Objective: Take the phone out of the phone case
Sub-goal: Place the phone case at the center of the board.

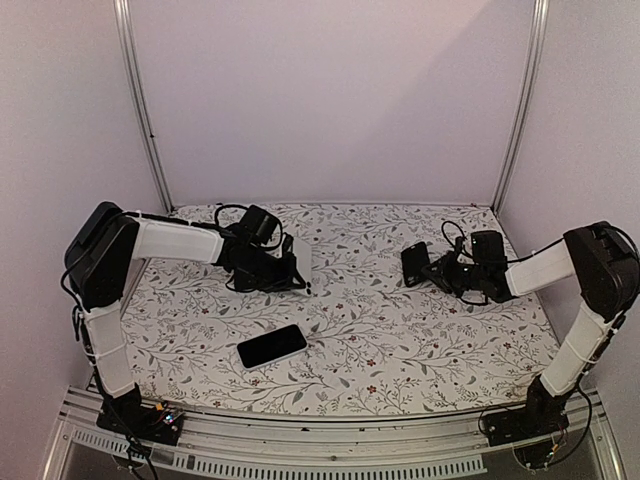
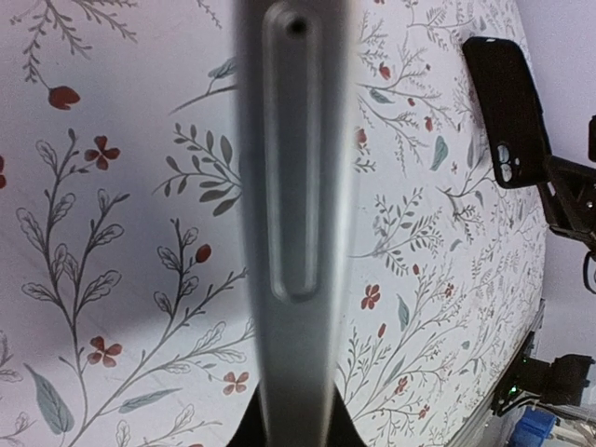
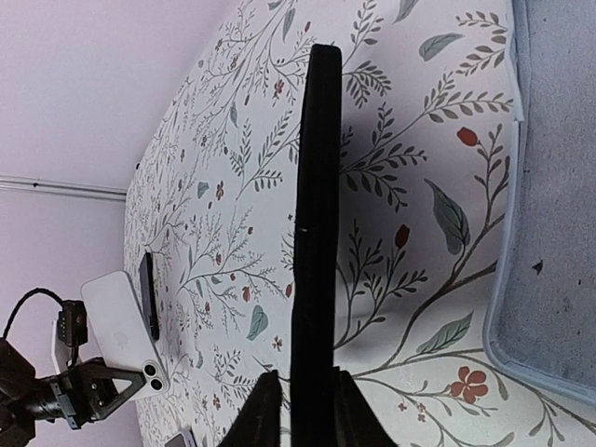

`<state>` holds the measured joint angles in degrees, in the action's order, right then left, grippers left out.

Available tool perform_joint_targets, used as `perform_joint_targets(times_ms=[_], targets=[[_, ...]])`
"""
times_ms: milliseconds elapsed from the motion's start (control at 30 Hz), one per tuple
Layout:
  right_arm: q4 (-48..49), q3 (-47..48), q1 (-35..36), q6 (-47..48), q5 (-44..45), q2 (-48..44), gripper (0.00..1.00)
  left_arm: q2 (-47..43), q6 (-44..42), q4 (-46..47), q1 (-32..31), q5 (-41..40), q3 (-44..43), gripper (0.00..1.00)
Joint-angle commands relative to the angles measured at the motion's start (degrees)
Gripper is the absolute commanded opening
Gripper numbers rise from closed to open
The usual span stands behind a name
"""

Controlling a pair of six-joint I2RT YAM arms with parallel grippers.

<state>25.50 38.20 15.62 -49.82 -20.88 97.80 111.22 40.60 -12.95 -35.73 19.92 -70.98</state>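
The white phone (image 1: 301,264) is out of its case and stands on edge above the table, with my left gripper (image 1: 285,270) shut on it. In the left wrist view its silver side edge (image 2: 298,186) runs up from my left gripper (image 2: 296,424). The black phone case (image 1: 413,264) is empty and held apart to the right, with my right gripper (image 1: 428,268) opening around it. In the right wrist view the case (image 3: 315,214) stands edge-on between the fingers of my right gripper (image 3: 312,400). That view also shows the phone's (image 3: 121,326) white back. The case (image 2: 503,112) appears far right in the left wrist view.
A second phone (image 1: 272,346) with a dark screen lies flat on the flowered tablecloth (image 1: 400,350) near the front, between the two arms. Pale walls and metal posts (image 1: 143,110) close off the back and sides.
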Motion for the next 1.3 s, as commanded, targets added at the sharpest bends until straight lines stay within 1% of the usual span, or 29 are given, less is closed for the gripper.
perform_joint_targets(times_ms=[0, 133, 267, 400, 467, 600, 700, 900, 1067, 1200, 1267], targets=[[1.11, 0.18, -0.19, 1.0, -0.59, -0.68, 0.32, -2.84, -1.42, 0.93, 0.46, -1.76, -1.97, 0.0], [-2.86, 1.44, -0.15, 3.29, 0.53, -1.03, 0.52, -2.47, -1.14, 0.04, 0.89, -3.15, -2.34, 0.0], [-6.93, 2.58, -0.16, 5.3, 2.16, -1.07, 0.66, -2.39, -1.14, -1.15, 1.39, -4.78, -2.93, 0.0], [-11.14, 3.25, -0.17, 7.25, 5.07, -1.67, 0.87, -1.98, -0.96, -2.71, 1.92, -6.87, -3.76, 0.0], [-12.73, 3.53, -0.22, 8.33, 6.19, -1.81, 0.92, -1.29, -1.07, -4.26, 2.36, -7.67, -4.79, 0.0], [-15.16, 3.57, -0.12, 9.66, 7.66, -2.21, 0.97, 0.45, -2.44, -8.03, 2.97, -9.97, -7.47, 0.0], [-16.69, 3.55, -0.15, 10.63, 8.36, -3.12, 0.99, 1.08, -2.66, -9.54, 3.52, -10.44, -8.11, 0.0], [-18.61, 4.61, 0.04, 13.07, 8.04, -5.93, 0.99, 2.15, -0.09, -6.39, 4.93, -6.7, -6.98, 0.0], [-20.46, 5.61, 1.38, 15.16, 8.85, -8.43, 0.99, 4.39, 2.58, -3.72, 7.21, -1.19, -6.98, 0.0], [-19.34, 5.23, 2.89, 17.14, 10.92, -11.05, 0.99, 4.66, 4.77, -0.8, 9.25, 2.13, -4.96, 0.0], [-19.13, 5.49, 3.55, 18.32, 11.36, -11.83, 0.99, 5.04, 5.96, 1.78, 10.38, 5.51, -3.77, 0.01]])
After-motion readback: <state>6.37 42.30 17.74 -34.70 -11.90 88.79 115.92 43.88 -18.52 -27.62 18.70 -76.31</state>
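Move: The right hand holds the black phone case tilted just over its resting spot, which is about 3 cm ahead and 3 cm left of this hand, 5 cm below. The clear case lies some 6 cm to this hand's right and 2 cm ahead. From the left hand, holding the silver phone, the black phone lies 13 cm left and 5 cm ahead, and the front phone about 19 cm back and 6 cm left, both about 6 cm below. The right fingers let go of the phone case and spread wide, while the hand sinks about 2 cm and eases right and slightly back off it, its fingers tipping some 15 degrees further down; then it rises over 4 cm, clear. The left hand keeps its grip on the silver phone and carries it about 5 cm left and 5 cm forward towards the black phone, turning slightly counter-clockwise and finally sinking. ##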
